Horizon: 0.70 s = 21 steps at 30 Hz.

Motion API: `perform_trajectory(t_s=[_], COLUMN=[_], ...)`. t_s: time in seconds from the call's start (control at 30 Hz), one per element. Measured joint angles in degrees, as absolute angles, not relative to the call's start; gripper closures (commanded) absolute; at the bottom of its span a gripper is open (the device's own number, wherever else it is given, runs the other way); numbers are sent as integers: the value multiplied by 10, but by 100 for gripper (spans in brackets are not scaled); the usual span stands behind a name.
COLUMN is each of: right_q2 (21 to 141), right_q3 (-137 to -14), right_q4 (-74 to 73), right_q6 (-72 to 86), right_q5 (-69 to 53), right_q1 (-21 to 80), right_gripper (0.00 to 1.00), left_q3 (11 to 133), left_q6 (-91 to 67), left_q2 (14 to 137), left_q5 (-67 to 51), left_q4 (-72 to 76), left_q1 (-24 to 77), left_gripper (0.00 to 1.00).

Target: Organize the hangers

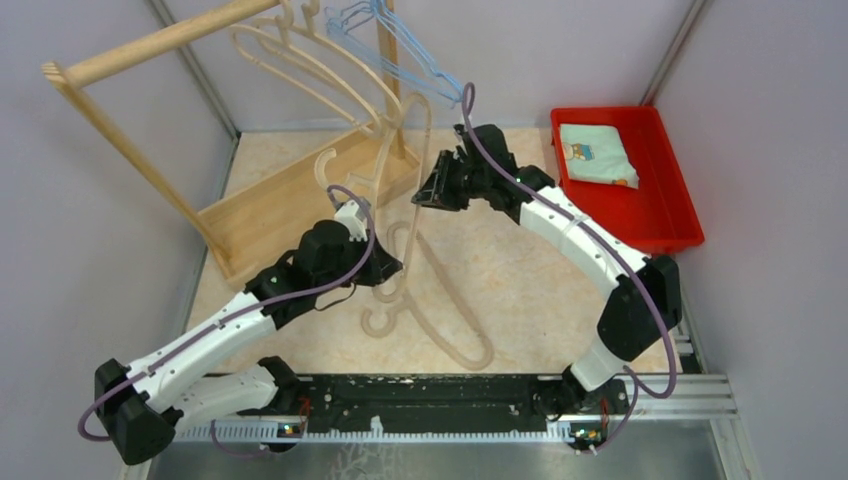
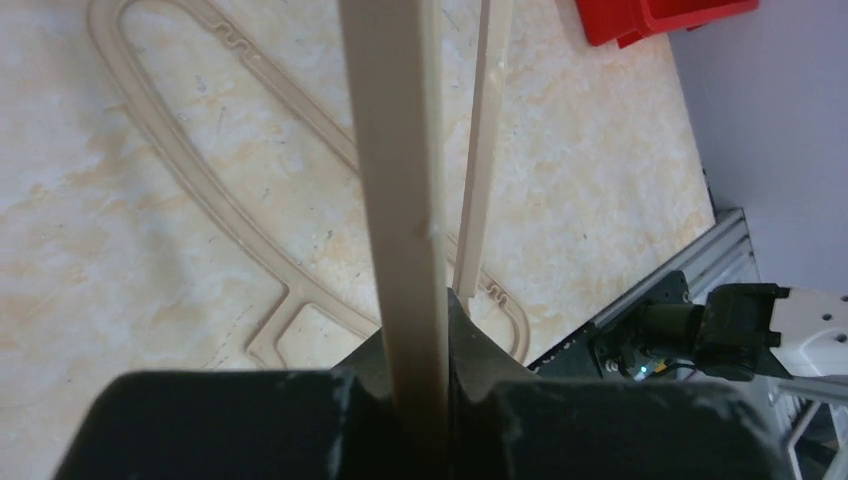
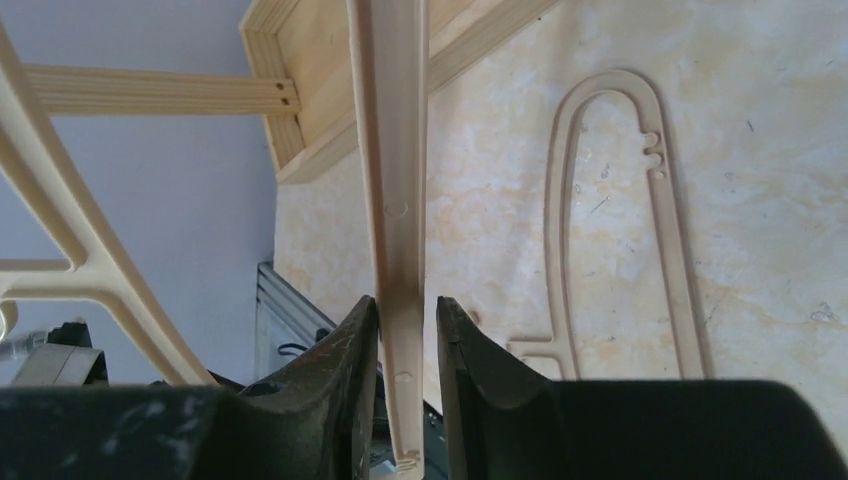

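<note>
A beige hanger (image 1: pixel 428 125) stands upright between my two grippers. My left gripper (image 1: pixel 388 268) is shut on its lower bar; in the left wrist view the bar (image 2: pixel 395 150) runs straight up out of the shut left gripper (image 2: pixel 420 310). My right gripper (image 1: pixel 425 192) sits higher on the same hanger (image 3: pixel 390 150). The right gripper (image 3: pixel 407 305) stands barely open: the bar rests against one finger, with a thin gap at the other. A second beige hanger (image 1: pixel 445 320) lies flat on the table. More beige hangers (image 1: pixel 310 70) and light-blue wire hangers (image 1: pixel 400 55) hang on the rail.
The tall wooden rack (image 1: pixel 150 45) with its base board (image 1: pixel 270 200) stands at the back left. A red tray (image 1: pixel 670 235) holding a folded cloth (image 1: pixel 597 155) sits at the back right. Grey walls close in both sides.
</note>
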<state>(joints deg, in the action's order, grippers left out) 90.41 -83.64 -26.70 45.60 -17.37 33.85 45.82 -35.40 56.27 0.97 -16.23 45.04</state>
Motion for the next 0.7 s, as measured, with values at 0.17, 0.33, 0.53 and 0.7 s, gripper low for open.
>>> perform_trajectory(t_s=[0.17, 0.33, 0.53, 0.7], right_q2=[922, 926, 931, 928], right_q3=[-844, -846, -879, -878], right_q4=[-303, -358, -439, -468], right_q6=[444, 420, 350, 282], right_q5=[-158, -106, -8, 60], right_q1=[344, 333, 320, 320], right_gripper=[31, 7, 6, 5], left_q3=[465, 487, 555, 709], left_q6=[-376, -429, -484, -476], left_q2=[538, 528, 524, 573], left_q5=[53, 136, 287, 397], left_q4=[-242, -368, -555, -652], left_q1=[453, 455, 453, 452], left_gripper=[100, 100, 100, 100])
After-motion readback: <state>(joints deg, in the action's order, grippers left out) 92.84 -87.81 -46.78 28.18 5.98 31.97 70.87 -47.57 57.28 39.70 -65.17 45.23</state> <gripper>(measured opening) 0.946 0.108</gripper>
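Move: Up on the rack, the bare stretch of rail left of the hung beige hangers lies some 21 cm ahead of the left hand, 20 cm to its left and 34 cm above. From that same hand the hung beige hangers are about 26 cm ahead, 13 cm left and 22 cm higher, while the last hanger on the table lies level with it, 5 cm to its right and 20 cm below. Counted from the right hand, that table hanger is about 10 cm back, 0 cm sideways and 25 cm down. Letting go of the shared beige hanger, the right hand opens wide and backs off some 10 cm to the right and 6 cm down, tipping its fingers steeply downward. The left hand keeps its pinch and carries the hanger about 15 cm left towards the rack, dipping slightly before rising to 5 cm above its start, turning counter-clockwise and tipping its fingers further down. ##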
